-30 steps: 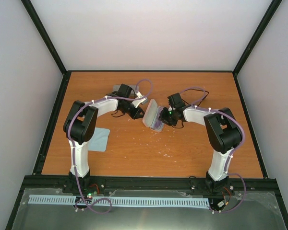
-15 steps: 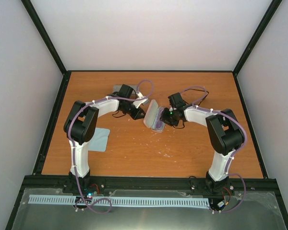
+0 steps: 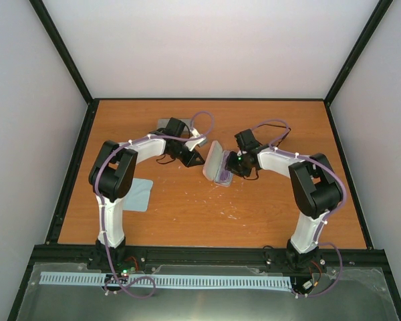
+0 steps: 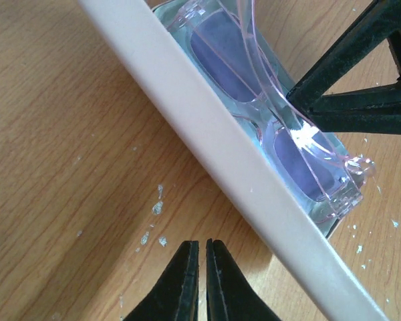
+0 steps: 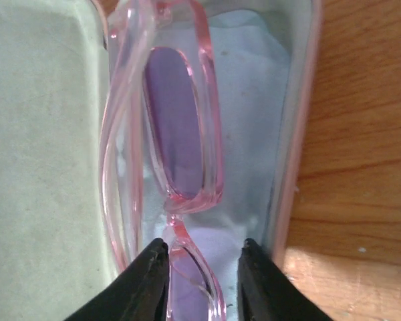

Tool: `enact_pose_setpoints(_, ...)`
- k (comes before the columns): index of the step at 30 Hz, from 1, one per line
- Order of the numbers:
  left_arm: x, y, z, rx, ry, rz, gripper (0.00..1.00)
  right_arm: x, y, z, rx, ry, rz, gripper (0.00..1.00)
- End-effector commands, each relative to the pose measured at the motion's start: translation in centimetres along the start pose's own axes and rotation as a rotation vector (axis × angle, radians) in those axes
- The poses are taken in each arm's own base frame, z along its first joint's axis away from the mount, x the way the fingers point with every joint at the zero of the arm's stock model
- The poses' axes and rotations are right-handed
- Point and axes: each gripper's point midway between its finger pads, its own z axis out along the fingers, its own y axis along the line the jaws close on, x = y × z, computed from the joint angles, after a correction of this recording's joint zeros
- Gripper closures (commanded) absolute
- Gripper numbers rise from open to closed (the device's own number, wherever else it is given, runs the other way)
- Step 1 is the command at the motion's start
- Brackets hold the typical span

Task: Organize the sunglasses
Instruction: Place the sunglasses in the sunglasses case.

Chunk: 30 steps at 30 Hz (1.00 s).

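The sunglasses [image 5: 180, 134] have a clear pink frame and purple lenses. They lie folded inside the open oblong case [image 3: 214, 164] at mid-table, on a pale blue lining. My right gripper [image 5: 204, 247] is open and straddles the frame near the bridge; its left finger is against the frame and the other finger is close to the case wall [image 5: 297, 134]. The left wrist view shows the sunglasses [image 4: 254, 87] behind the raised white lid edge [image 4: 207, 127]. On the outer side of that lid, my left gripper [image 4: 201, 244] is shut on nothing, just over the wood.
A light-blue cloth [image 3: 139, 194] lies on the table by the left arm's elbow. A grey object [image 3: 162, 123] shows partly behind the left wrist at the back. The right gripper's black fingers [image 4: 347, 87] reach over the case from the right side.
The right gripper's jaws have stayed part open around the sunglasses. The case has shifted slightly toward the right and near side. The left gripper stays shut.
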Motion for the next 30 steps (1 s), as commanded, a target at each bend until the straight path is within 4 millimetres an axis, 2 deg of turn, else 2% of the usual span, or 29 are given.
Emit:
enact_pose_setpoints(1, -2.5, -1.2, -1.4, -0.003, -0.060, 0.049, 0.92, -0.5, 0.1, -1.2, 0.023, -0.030, -0.011, 0.75)
enact_pose_setpoints(2, -2.5, -1.2, -1.4, -0.003, -0.060, 0.049, 0.92, -0.5, 0.2, -1.2, 0.025, -0.028, -0.011, 0.75)
enact_pose_setpoints(5, -2.7, -1.3, -1.3, -0.002, -0.061, 0.054, 0.92, -0.5, 0.0, -1.3, 0.036, -0.024, -0.013, 0.66)
enact_pose_setpoints(12, -2.5, -1.5, -1.2, -0.002, -0.056, 0.055, 0.92, -1.0, 0.0, -2.2, 0.063, -0.047, -0.026, 0.66)
enact_pose_setpoints(16, -2.5, -1.5, -1.1, -0.003, -0.056, 0.057, 0.92, -1.0, -0.2, -2.4, 0.085, -0.046, -0.033, 0.61)
enact_pose_setpoints(17, -2.6, -1.5, -1.1, -0.003, -0.056, 0.057, 0.92, -1.1, -0.2, -2.4, 0.085, -0.049, -0.033, 0.65)
enact_pose_setpoints(19, -2.5, -1.6, -1.0, -0.002, -0.053, 0.058, 0.92, -1.1, -0.3, -2.6, 0.093, -0.053, -0.034, 0.82)
enact_pose_setpoints(20, -2.6, -1.6, -1.1, -0.002, -0.055, 0.059, 0.92, -1.1, -0.4, -2.7, 0.100, -0.054, -0.033, 0.86)
enact_pose_setpoints(24, -2.5, -1.7, -0.9, 0.000, -0.052, 0.060, 0.92, -0.9, -0.8, -2.7, 0.112, -0.048, -0.034, 0.88)
enact_pose_setpoints(30, -2.6, -2.0, -0.6, 0.006, -0.048, 0.065, 0.92, 0.0, -0.6, -1.7, 0.073, -0.015, -0.021, 0.89)
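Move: The sunglasses lie tilted in the open case right at my right fingertips, their middle about 2 cm ahead, 1 cm left and 1 cm below. The case tray is under them, some 2 cm ahead and 2 cm down, and the light-blue cloth lies in it, also about 2 cm ahead and 2 cm down; the raised lid stands 5 cm left and 2 cm ahead. From my left hand the sunglasses are roughly 8 cm right, 1 cm back and 4 cm lower. With my right fingertips at the middle of the sunglasses, I ease to the right across the case tray, about 2 cm, away from the lid, rising slightly and tipping the fingers some 5 degrees steeper. Late on I bring the partly open fingers nearly shut over the near lens's rim. ##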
